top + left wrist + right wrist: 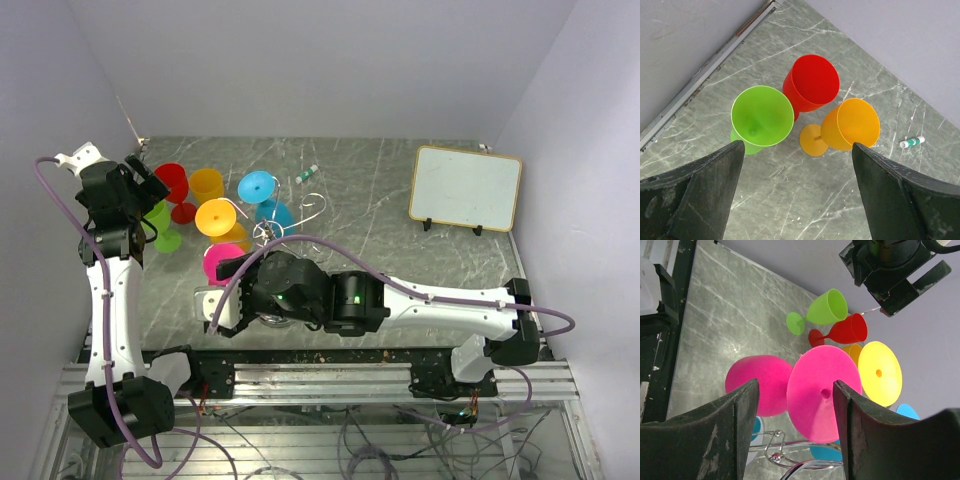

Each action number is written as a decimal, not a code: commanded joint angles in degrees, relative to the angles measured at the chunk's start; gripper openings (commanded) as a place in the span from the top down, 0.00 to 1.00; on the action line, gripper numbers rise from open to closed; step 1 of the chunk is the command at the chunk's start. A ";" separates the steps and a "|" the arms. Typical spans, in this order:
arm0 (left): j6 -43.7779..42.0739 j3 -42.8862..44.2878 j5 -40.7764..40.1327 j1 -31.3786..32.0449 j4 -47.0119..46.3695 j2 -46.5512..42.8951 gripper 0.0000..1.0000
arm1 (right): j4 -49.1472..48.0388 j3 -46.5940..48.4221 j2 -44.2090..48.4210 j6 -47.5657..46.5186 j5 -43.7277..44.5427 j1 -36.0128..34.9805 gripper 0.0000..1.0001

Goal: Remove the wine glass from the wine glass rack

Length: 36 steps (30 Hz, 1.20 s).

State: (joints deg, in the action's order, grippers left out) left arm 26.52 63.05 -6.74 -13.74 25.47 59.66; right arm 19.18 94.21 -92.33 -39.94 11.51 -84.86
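A pink wine glass (822,392) hangs tilted from the chrome wine glass rack (775,450), its round foot facing my right wrist camera and its bowl (757,385) behind to the left. My right gripper (795,385) is open, with its jaws on either side of the foot: the right finger sits at the foot's edge and a gap remains on the left. From above, the pink wine glass (222,262) lies just ahead of the right gripper (228,292), beside the rack (278,232). My left gripper (797,146) hangs open and empty over the table.
A yellow glass (215,215) and a blue glass (258,185) also hang on the rack. Red (810,85), green (761,116) and orange (850,124) glasses stand below the left gripper. A pen (306,174) lies behind the rack, and a whiteboard (465,187) stands at the back right.
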 commanded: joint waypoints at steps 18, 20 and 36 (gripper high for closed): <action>-0.21 -0.20 1.38 -0.77 -1.96 -0.19 0.01 | 4.65 4.44 -1.21 0.97 -2.92 2.08 0.78; -0.17 -0.20 1.46 -0.90 -2.01 -0.14 0.01 | 4.95 4.64 -1.05 0.84 -3.05 2.13 0.81; -0.10 -0.25 1.67 -1.08 -2.01 0.17 0.01 | 4.03 3.80 2.46 0.13 -3.43 1.98 0.89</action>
State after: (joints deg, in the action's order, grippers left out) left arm 26.52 63.05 -6.15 -14.04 25.47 59.68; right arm 22.81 96.88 -93.34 -39.92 8.73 -82.94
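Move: The foot of the hanging pink wine glass is almost between the right hand's part-open fingers: its middle sits some 2 cm ahead, 1 cm to the left and 1 cm lower. The yellow glass's foot is about 10 cm ahead and 3 cm left of this hand, the rack's hub about 7 cm ahead and 7 cm right, both near its height. From the left hand the pink foot lies roughly 18 cm back, 13 cm right and 4 cm higher. The right fingers close on the foot of the pink glass, one over its face and one at its lower side, going from about two thirds open to just over one third, where they stop and the squeeze rises and stays up. Meanwhile the hand eases about 1 cm forward, deeper onto the foot, then stays put with its wrist nearly unchanged, keeping the pinch. ##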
